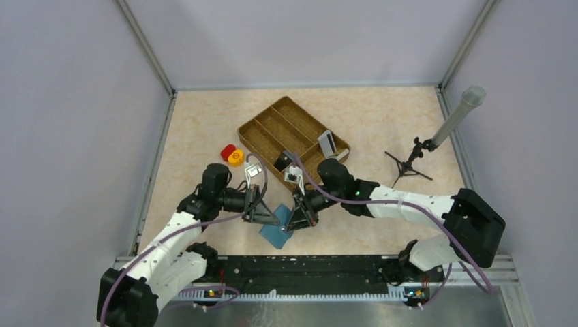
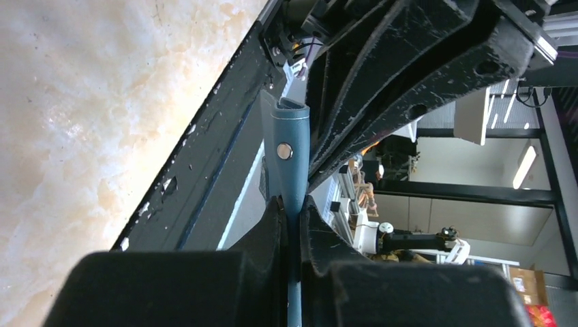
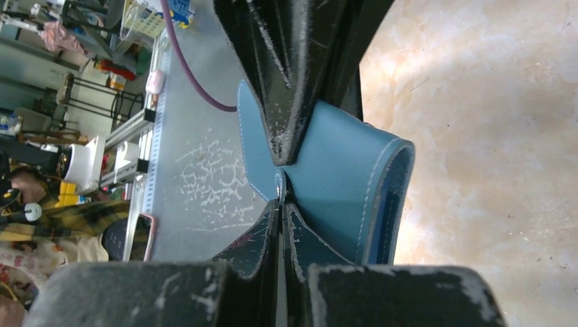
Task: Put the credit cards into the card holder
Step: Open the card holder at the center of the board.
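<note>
The teal-blue card holder [image 1: 275, 235] is held up clear of the table between my two grippers. My left gripper [image 1: 271, 219] is shut on one of its flaps; in the left wrist view the blue leather [image 2: 292, 163] runs straight down between the left gripper [image 2: 293, 202] jaws. My right gripper [image 1: 298, 223] comes in from the other side. In the right wrist view the right gripper [image 3: 281, 199] is shut, its tips against the snap end of the folded card holder [image 3: 341, 170]; a pinch on it does not show. A pale credit card [image 1: 328, 143] leans in the woven tray.
The brown divided tray [image 1: 272, 129] stands behind the grippers. Red [image 1: 227, 151] and yellow [image 1: 236, 159] round pieces lie to its left. A small tripod [image 1: 407, 162] carrying a grey tube [image 1: 458, 114] stands at the right. The metal frame rail [image 1: 307, 266] runs along the near edge.
</note>
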You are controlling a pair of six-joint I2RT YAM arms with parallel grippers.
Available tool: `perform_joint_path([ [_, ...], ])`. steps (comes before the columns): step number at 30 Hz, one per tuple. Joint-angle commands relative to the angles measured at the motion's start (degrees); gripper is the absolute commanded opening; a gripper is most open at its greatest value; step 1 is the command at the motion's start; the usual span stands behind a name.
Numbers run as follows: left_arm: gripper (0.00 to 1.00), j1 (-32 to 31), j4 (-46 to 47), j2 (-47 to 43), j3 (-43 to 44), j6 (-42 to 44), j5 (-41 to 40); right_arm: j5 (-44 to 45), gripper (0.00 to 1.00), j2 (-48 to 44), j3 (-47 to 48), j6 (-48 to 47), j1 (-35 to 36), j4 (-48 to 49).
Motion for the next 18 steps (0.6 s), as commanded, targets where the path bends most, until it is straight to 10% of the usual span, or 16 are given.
perform_joint_path([
  [1,0.0,0.03,3.58,1.99,2.15,0.0,-7.14,-5.12,0.0,-1.39,4.98,-3.6,3.09,0.83],
  [12,0.0,-1.08,9.89,4.09,-3.44,-7.03,-21.23,-3.69,0.03,-9.46,2.72,-4.95,4.27,-6.29],
  [15,0.0,-5.56,12.49,-2.51,-6.97,-10.38,-32.97,12.86,0.48,-12.08,0.11,-0.96,4.23,-6.64],
  [18,0.0,-10.86,17.77,-9.39,-12.2,-16.71,-44.66,30.2,0.69,-12.69,-1.62,5.93,4.24,-9.21],
])
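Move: The right fingers are already shut on the strap tab of the card holder, whose middle lies some 2 cm to their left, about 1 cm ahead and roughly level. The left hand keeps its grip on the holder, with the middle about 2 cm to its right and 2 cm back, 1 cm lower. The tray stands on the table some 20 cm ahead of the left hand, 5 cm right and 12 cm below; the tape rolls are about 17 cm ahead and 13 cm left, equally low. Back towards the base by roughly 3 cm and then up about 2 cm, the right hand pulls with the strap tab pinched, then opens its fingers past halfway and eases forward, letting go of the strap. Meanwhile the left hand, keeping its pinch, carries the holder down some 5 cm and forward, turning it counter-clockwise. ##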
